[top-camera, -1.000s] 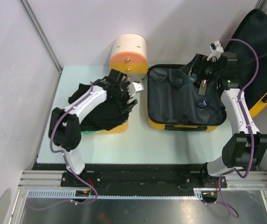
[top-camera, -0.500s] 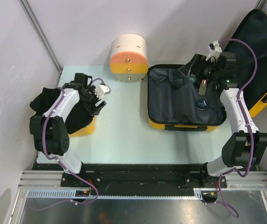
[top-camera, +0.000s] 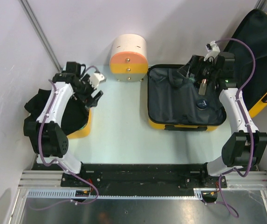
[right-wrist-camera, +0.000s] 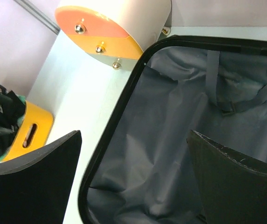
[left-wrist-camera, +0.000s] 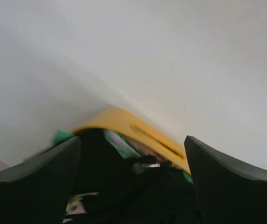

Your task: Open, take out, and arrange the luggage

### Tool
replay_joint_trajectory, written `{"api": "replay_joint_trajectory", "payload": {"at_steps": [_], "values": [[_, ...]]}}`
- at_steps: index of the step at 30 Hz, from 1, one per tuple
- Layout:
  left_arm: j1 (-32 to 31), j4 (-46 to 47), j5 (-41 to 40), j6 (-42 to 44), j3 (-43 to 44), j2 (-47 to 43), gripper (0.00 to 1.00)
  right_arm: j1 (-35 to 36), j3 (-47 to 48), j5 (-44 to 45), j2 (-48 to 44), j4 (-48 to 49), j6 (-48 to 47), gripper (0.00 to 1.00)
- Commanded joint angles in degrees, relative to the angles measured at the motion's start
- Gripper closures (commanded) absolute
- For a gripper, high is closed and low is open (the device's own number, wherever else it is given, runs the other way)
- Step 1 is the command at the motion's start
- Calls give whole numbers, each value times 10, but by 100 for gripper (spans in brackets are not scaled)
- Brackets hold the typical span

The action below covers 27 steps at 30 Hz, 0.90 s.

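The luggage (top-camera: pixel 184 125) lies open on the right half of the table, yellow shell down and dark lining up, with its lid (top-camera: pixel 263 42) leaning back at the far right. My right gripper (top-camera: pixel 195 71) hangs open over its far rim. In the right wrist view the lining of the luggage (right-wrist-camera: pixel 170 116) lies beyond that gripper (right-wrist-camera: pixel 134 135). My left gripper (top-camera: pixel 96 88) is open at the far left, just above a small yellow tub (top-camera: pixel 84 127). Nothing is clamped in the left gripper (left-wrist-camera: pixel 132 140).
Black clothes (top-camera: pixel 44 105) are heaped in the tub and spill over the table's left edge; the left wrist view shows the clothes (left-wrist-camera: pixel 110 172) and the tub's slotted rim (left-wrist-camera: pixel 124 119). A cream-and-orange cylinder (top-camera: pixel 128 52) lies on its side at the back centre, also the cylinder (right-wrist-camera: pixel 119 23).
My left arm has swung left, and the tub with the black clothes has slid with it to the table's left edge. Its jaws have widened. The right arm has barely moved.
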Motion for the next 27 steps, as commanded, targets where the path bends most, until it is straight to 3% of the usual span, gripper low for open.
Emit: {"api": "replay_joint_trajectory", "payload": {"at_steps": [1,7,10,13,17,19,27], "values": [[-55,-16,90,-86,116,-36,2,22,7,23,-5,4,-90,0],[-79,64,94,-229,267,-13,0,12,4,82,-23,-14,-194,0],[-78,153,91,-307,297,-6,0,-17,4,47,-16,-58,-261,0],[-79,196,123,-370,344,28,0,-41,3,29,-1,-89,-277,0],[-76,208,145,-521,402,111,0,-63,3,10,14,-102,-271,0],[-71,209,184,-575,402,134,0,-68,4,0,20,-96,-274,1],[-124,259,118,-670,287,163,0,-90,4,-32,65,-84,-263,0]]}}
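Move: The drawer cabinet stands about 21 cm ahead of the left hand and 18 cm to its right, its middle some 7 cm lower. The clothes-filled yellow box is about 5 cm back and 16 cm left of that hand; the open suitcase's middle is about 46 cm right and 3 cm ahead. From the right hand, the gold-capped bottle lies roughly 13 cm right, 3 cm ahead and 27 cm below, with the blue disc 10 cm nearer the base. Rising fast by some 26 cm and then dipping about 11 cm, the open, empty left hand swings right and forward, away from the yellow box towards the drawer cabinet, its wrist rolling so the down-pointing fingers come round to right and forward. The right hand, still open, shifts right and sinks over the suitcase towards the bottle, rolling its left side down about 20 degrees. ##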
